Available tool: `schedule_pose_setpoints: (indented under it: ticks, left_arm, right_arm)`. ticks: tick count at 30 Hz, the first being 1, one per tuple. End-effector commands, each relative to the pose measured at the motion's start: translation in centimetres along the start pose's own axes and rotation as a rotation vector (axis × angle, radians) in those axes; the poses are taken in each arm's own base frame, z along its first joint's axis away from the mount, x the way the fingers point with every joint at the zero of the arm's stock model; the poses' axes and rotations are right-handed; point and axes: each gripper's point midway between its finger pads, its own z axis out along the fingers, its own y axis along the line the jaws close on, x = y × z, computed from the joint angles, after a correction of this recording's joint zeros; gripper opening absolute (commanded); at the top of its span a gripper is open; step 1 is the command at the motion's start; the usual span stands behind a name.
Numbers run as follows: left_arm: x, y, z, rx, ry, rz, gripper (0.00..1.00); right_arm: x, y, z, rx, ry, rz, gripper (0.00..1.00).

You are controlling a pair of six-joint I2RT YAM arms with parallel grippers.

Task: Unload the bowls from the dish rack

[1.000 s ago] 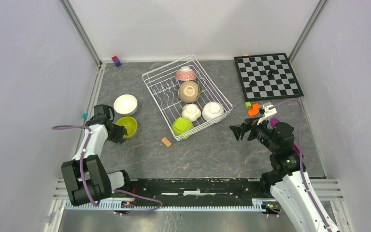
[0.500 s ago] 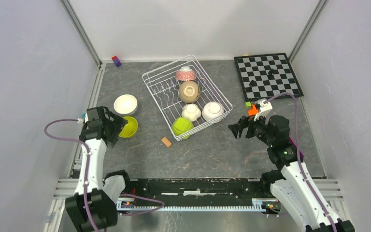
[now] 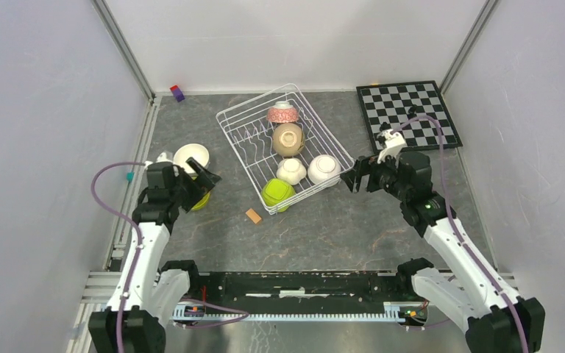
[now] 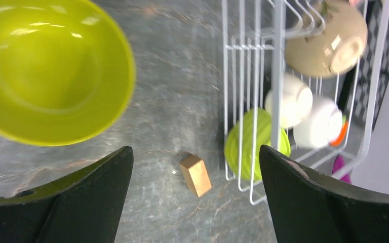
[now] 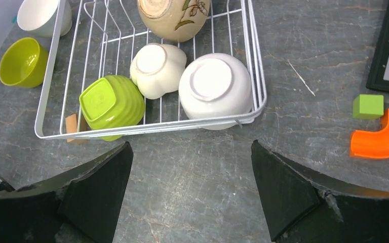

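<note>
The white wire dish rack (image 3: 224, 121) holds a patterned bowl (image 3: 282, 112), a tan bowl (image 3: 288, 139), two white bowls (image 3: 291, 170) (image 3: 324, 168) and a lime green bowl (image 3: 276, 193), all upside down or on edge. Left of the rack, a white bowl (image 3: 190, 158) and a lime green bowl (image 4: 45, 71) stand upright on the table. My left gripper (image 4: 196, 152) hangs open and empty just right of that green bowl. My right gripper (image 5: 191, 144) is open and empty, just outside the rack's near rim (image 5: 152, 129), facing the white round bowl (image 5: 215, 88).
A small wooden block (image 3: 253, 215) lies by the rack's near corner. A chessboard (image 3: 408, 114) sits at the back right. An orange curved piece (image 5: 382, 136) and a green cube (image 5: 368, 106) lie right of the rack. Side walls stand close.
My left gripper opened, let go of the lime green bowl on the table and swung toward the rack. My right gripper moved forward and left to the rack's near right corner.
</note>
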Motion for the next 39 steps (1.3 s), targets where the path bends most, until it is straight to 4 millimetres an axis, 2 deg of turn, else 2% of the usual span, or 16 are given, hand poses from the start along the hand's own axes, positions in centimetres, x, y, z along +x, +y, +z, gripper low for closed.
schedule_pose_setpoints:
  ticks: [1, 3, 6, 8, 15, 17, 19, 23, 26, 29, 34, 36, 39]
  left_arm:
    - [-0.9, -5.4, -0.2, 0.154, -0.027, 0.212, 1.0]
    - [-0.3, -6.4, 0.2, 0.17, -0.004, 0.256, 1.0]
    - [0.4, -7.5, 0.8, 0.178, 0.03, 0.301, 0.94]
    - [0.6, -8.2, 1.1, 0.18, 0.046, 0.317, 0.91]
    - [1.1, -9.6, 2.5, 0.169, 0.086, 0.343, 0.91]
    - [1.3, -9.8, 2.9, 0.163, 0.102, 0.344, 0.91]
    - [1.7, -9.8, 3.5, 0.152, 0.12, 0.343, 0.89]
    - [1.9, -9.9, 4.4, 0.125, 0.131, 0.327, 0.88]
    - [2.6, -10.4, 4.9, 0.121, 0.145, 0.316, 0.87]
    - [3.5, -10.8, 5.7, 0.107, 0.159, 0.316, 0.85]
    - [4.1, -11.4, 6.8, 0.073, 0.159, 0.329, 0.77]
    - [4.2, -11.4, 7.2, 0.062, 0.159, 0.333, 0.72]
    - [4.6, -11.6, 7.6, 0.064, 0.179, 0.337, 0.62]
  right_arm:
    - [-4.4, 1.5, 1.2, 0.008, -0.098, -0.111, 0.94]
    - [-5.0, 1.7, 2.3, 0.023, -0.09, -0.155, 0.94]
    - [-6.2, 2.2, 4.1, 0.021, -0.07, -0.232, 0.94]
    - [-6.9, 2.0, 5.7, 0.031, -0.053, -0.28, 0.95]
    - [-9.4, 0.4, 11.2, 0.096, -0.023, -0.472, 0.97]
    - [-10.3, 0.6, 12.6, 0.085, -0.035, -0.546, 0.97]
    - [-10.7, 1.3, 13.8, 0.049, -0.049, -0.638, 0.95]
    - [-12.8, 2.8, 15.9, -0.015, -0.162, -0.832, 0.93]
    - [-14.4, 4.5, 17.8, -0.094, -0.203, -0.913, 0.94]
    - [-15.6, 5.5, 20.5, -0.157, -0.184, -0.952, 0.92]
    - [-16.3, 5.9, 24.4, -0.182, -0.171, -1.012, 0.92]
    - [-16.0, 5.9, 25.5, -0.19, -0.167, -1.047, 0.92]
    - [-14.3, 5.6, 27.1, -0.205, -0.123, -1.091, 0.93]
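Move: The pink bowl at the rack's far end lies about 20 cm ahead, 19 cm left and 12 cm below the right hand; the tan bowl is 12 cm ahead and 18 cm left, the white bowl 3 cm ahead and 7 cm left. From the left hand, the green bowl sits some 20 cm right, 4 cm back and 7 cm lower; the cream bowl is 24 cm right and 3 cm ahead, the wooden block 13 cm right and 11 cm back. Right hand sweeps some 30 cm forward-left towards the pink bowl; left hand swings 12 cm right towards the green. ##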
